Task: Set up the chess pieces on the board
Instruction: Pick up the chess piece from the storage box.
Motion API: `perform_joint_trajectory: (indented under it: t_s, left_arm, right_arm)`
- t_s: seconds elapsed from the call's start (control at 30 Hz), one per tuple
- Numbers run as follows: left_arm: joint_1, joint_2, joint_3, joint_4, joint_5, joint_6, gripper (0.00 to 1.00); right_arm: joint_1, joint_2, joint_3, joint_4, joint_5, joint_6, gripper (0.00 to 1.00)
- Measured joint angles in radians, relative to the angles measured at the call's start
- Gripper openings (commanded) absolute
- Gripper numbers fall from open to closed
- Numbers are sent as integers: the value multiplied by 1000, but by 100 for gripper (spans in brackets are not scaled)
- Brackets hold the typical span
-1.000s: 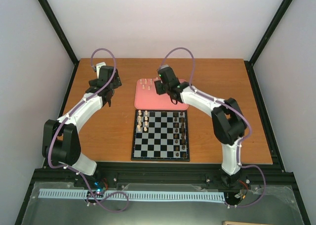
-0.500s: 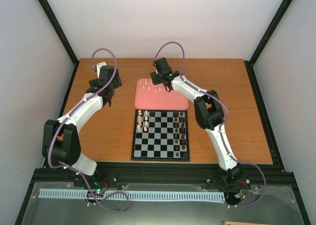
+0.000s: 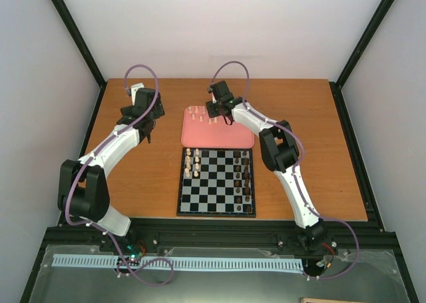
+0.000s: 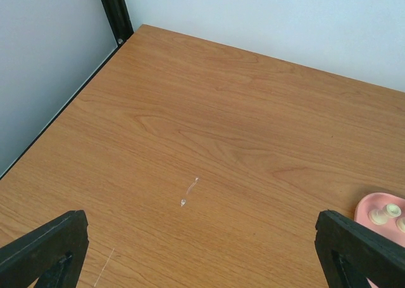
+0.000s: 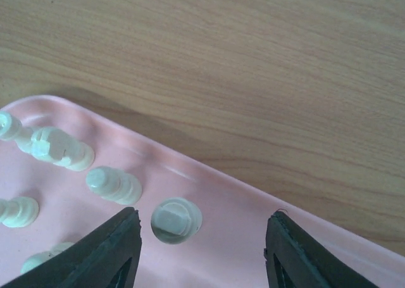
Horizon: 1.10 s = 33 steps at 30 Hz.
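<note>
The board (image 3: 216, 198) lies near the front with several cream chess pieces (image 3: 193, 163) on its left columns and dark ones (image 3: 245, 173) on its right. More cream pieces (image 3: 198, 114) stand on the pink tray (image 3: 229, 135) behind it. My right gripper (image 3: 214, 110) hangs low over the tray's far left part. In the right wrist view it (image 5: 199, 253) is open, and one cream piece (image 5: 176, 220) stands between the fingers (image 5: 107, 250), closer to the left one and untouched. My left gripper (image 3: 142, 110) is wide open over bare table (image 4: 202, 174).
Other cream pieces (image 5: 115, 185) stand just left of the right gripper, near the tray's rim (image 5: 209, 174). The tray's corner (image 4: 370, 206) shows at the right of the left wrist view. A black frame post (image 4: 114, 9) and walls close off the far left corner.
The right arm has swung toward the tray's far left part and dropped lower. Its jaws have narrowed somewhat. The left arm has stayed still.
</note>
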Motion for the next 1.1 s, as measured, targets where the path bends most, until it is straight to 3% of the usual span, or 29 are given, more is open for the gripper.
perform_joint_trajectory:
  t_s: [0.63, 0.83, 1.1]
  left_arm:
    - [-4, 2, 2, 0, -4, 1, 100]
    - [-4, 2, 2, 0, -5, 1, 100]
    - [-4, 2, 2, 0, -5, 1, 100]
  right_arm:
    - [-2, 74, 129, -45, -32, -16, 25]
    - [-2, 74, 130, -68, -43, -16, 11]
    - [-5, 73, 129, -62, -42, -22, 6]
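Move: The white chess piece at the right-hand end of the storage box's far row is about 1 cm ahead of the right hand, 1 cm to its left and 1 cm lower. In the same row, the next piece stands some 2 cm left of it, and a taller one about 5 cm left of it. A near-row piece is roughly 4 cm back from it and 1 cm left. From the left hand, the target piece lies some 13 cm ahead, 24 cm right and 16 cm below. The end piece of the far row is pinched by its upper part as the right fingers close from about half open to a narrow gap and stop there, their effort rising. Meanwhile the right hand centres on the piece, easing about 1 cm forward and 1 cm left, with a slight dip, rise and settling back and hardly any wrist turn. ##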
